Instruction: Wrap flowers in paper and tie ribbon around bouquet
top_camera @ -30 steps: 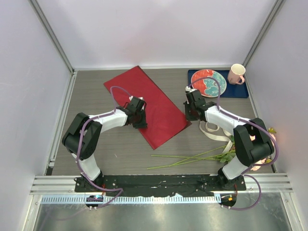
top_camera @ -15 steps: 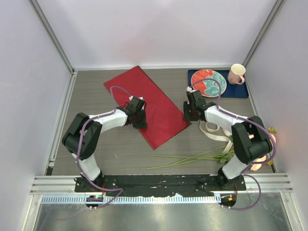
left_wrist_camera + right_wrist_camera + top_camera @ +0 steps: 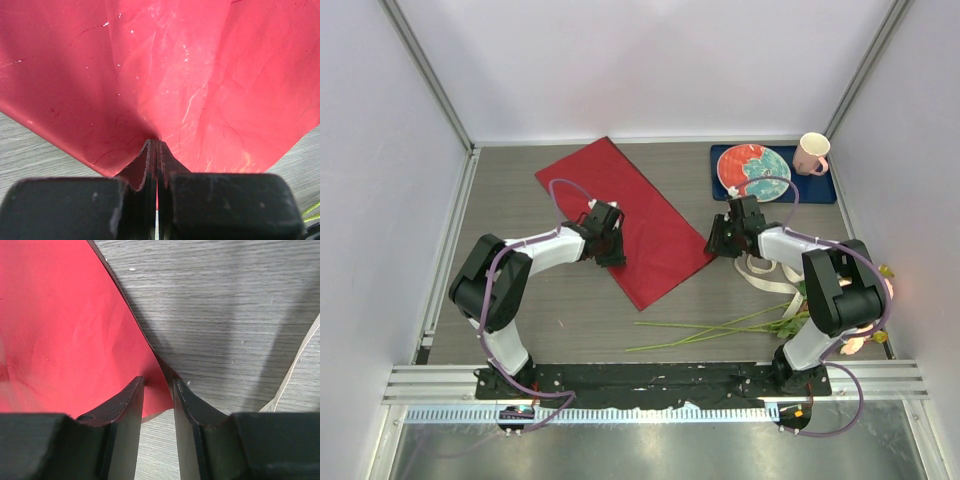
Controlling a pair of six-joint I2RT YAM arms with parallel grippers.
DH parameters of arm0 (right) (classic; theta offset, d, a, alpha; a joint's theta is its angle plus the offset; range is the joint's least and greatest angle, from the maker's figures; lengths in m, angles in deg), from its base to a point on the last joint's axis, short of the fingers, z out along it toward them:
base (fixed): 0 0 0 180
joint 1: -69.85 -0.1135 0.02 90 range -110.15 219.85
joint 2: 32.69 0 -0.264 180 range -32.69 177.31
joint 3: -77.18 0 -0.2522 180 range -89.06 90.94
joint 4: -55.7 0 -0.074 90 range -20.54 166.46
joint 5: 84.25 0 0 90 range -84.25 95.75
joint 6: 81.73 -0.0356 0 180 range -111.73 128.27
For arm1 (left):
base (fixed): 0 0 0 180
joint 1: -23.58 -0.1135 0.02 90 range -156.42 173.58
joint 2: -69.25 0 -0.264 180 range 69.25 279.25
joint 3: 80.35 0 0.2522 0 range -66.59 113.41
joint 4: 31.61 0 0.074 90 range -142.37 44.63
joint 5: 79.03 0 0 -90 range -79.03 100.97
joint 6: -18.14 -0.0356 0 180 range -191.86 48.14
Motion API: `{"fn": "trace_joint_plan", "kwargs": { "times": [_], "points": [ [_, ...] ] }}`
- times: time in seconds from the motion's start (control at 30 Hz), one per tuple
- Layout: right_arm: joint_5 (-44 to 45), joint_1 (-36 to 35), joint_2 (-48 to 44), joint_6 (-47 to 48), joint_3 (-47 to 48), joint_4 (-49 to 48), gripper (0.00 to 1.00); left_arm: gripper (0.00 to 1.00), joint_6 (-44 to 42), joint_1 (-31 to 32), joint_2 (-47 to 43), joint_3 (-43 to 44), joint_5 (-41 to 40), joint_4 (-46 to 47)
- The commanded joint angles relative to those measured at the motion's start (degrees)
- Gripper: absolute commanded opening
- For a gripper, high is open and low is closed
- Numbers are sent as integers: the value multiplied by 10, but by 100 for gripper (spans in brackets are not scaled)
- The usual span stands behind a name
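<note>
The red paper (image 3: 630, 210) lies slantwise on the table's middle. My left gripper (image 3: 613, 252) is shut on the paper's near left edge; in the left wrist view the sheet (image 3: 175, 75) puckers into the closed jaws of that gripper (image 3: 156, 146). My right gripper (image 3: 718, 244) stands open at the paper's right corner; the right wrist view shows that corner (image 3: 160, 395) lying loose between the fingers of the gripper (image 3: 159, 385). The cream ribbon (image 3: 770, 275) is looped by the right arm. The flowers' green stems (image 3: 710, 328) lie near the front, and their roses (image 3: 865, 335) are mostly hidden behind the right arm.
A painted plate (image 3: 754, 170) and a pink mug (image 3: 811, 153) stand on a dark blue mat (image 3: 818, 188) at the back right. White walls close in the table on three sides. A strip of ribbon (image 3: 300, 360) shows at the right wrist view's edge.
My right gripper has opened and let go of the paper's right corner, and its wrist has drawn a little to the right. The left gripper still holds the sheet.
</note>
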Motion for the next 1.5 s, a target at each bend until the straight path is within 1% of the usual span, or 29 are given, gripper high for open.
{"fn": "trace_joint_plan", "kwargs": {
  "times": [0.0, 0.07, 0.13, 0.17, 0.2, 0.27, 0.4, 0.5, 0.57, 0.67, 0.7, 0.73, 0.77, 0.8, 0.87, 0.9, 0.93, 0.97, 1.03, 1.07, 1.1, 1.13, 1.17, 1.2, 1.23, 1.27, 1.3, 1.4, 1.47],
  "points": [
    [-12, 5, -21, -17, -25, -34, 36, 0, -3, 4, 28, -3, -2, 3],
    [-36, 11, -15, -15, -30, -54, 36, 0, -3, 4, 29, -3, -2, 3],
    [-53, 12, -10, -8, -30, -78, 24, 0, -2, 4, 33, -3, -2, 4],
    [-51, 12, -8, -4, -27, -79, 18, 0, -2, 4, 34, -2, -3, 5],
    [-49, 12, -11, 1, -22, -78, 0, 0, -2, 4, 37, -1, -3, 6],
    [-43, 11, -28, 6, -15, -79, 0, 0, -2, 4, 47, 8, -6, 3],
    [-39, 5, -121, -3, -14, -100, 0, 0, -9, 4, 73, 40, -10, -4],
    [-47, -16, -141, -2, 0, -85, 0, 0, -16, 4, 93, 92, -22, -26],
    [-57, -31, -147, 6, 9, -58, 0, 0, -16, 4, 75, 105, -27, -37],
    [-59, -67, -161, 39, 17, -40, 0, 20, -9, 4, 19, 101, -28, -51],
    [-63, -88, -166, 58, 20, -38, 0, 35, -4, 4, -36, 89, -26, -56],
    [-63, -101, -172, 66, 22, -35, 0, 42, -2, 4, -63, 80, -25, -62],
    [-62, -117, -180, 75, 30, -34, 0, 47, -2, 4, -101, 70, -27, -75],
    [-61, -137, -185, 89, 35, -32, 0, 55, 1, 4, -164, 47, -27, -85],
    [-37, -200, -191, 123, 53, -22, 0, 61, 5, -1, -235, 27, -53, -129],
    [-14, -223, -191, 132, 60, -10, 0, 63, 8, -3, -300, 12, -61, -149],
    [34, -267, -189, 153, 70, -1, 0, 64, 16, -6, -330, 5, -76, -171],
    [42, -285, -178, 161, 92, 7, 0, 64, 21, -17, -358, 2, -83, -222],
    [42, -318, -162, 168, 115, 27, 0, 66, 32, -29, -446, 5, -111, -271],
    [46, -354, -141, 171, 138, 32, 0, 67, 39, -38, -475, 12, -123, -318],
    [51, -377, -126, 169, 150, 38, 0, 69, 41, -43, -497, 34, -138, -341],
    [55, -394, -111, 165, 160, 36, 0, 71, 42, -46, -531, 49, -172, -389],
    [52, -427, -97, 146, 180, 31, 0, 75, 44, -52, -537, 69, -187, -415],
    [47, -442, -59, 135, 190, 21, 0, 75, 43, -54, -539, 121, -200, -444],
    [43, -455, -42, 127, 201, 14, 0, 74, 42, -54, -540, 146, -215, -495],
    [58, -490, -22, 121, 220, 8, 0, 74, 41, -54, -541, 167, -233, -512],
    [71, -504, 10, 120, 232, 4, 0, 75, 36, -54, -544, 188, -235, -521],
    [80, -540, 57, 112, 289, 23, 0, 80, 35, -54, -552, 205, -239, -529],
    [73, -549, 92, 110, 318, 23, 0, 82, 26, -54, -536, 228, -237, -532]
  ]
}}
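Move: Between the right hand's parted fingertips sits the red paper's right corner, practically at the hand point and at most a centimetre below. The ribbon lies about 14 cm to that hand's right and 2 cm back; the plate some 20 cm ahead and 10 cm right; the flower stems roughly 19 cm back and 1 cm right. From the left hand, shut with its tips on the paper, that corner is about 24 cm right and 2 cm ahead. Closing on the paper's right corner, the right hand lifts it and sweeps some 32 cm left and 17 cm back over the sheet, turning about 55 degrees counter-clockwise and dipping at the end. The left, still on the paper, first slides about 4 cm forward and right, then opens and comes free, rising about 30 cm while drawing left and back, fingers tipping outward. ##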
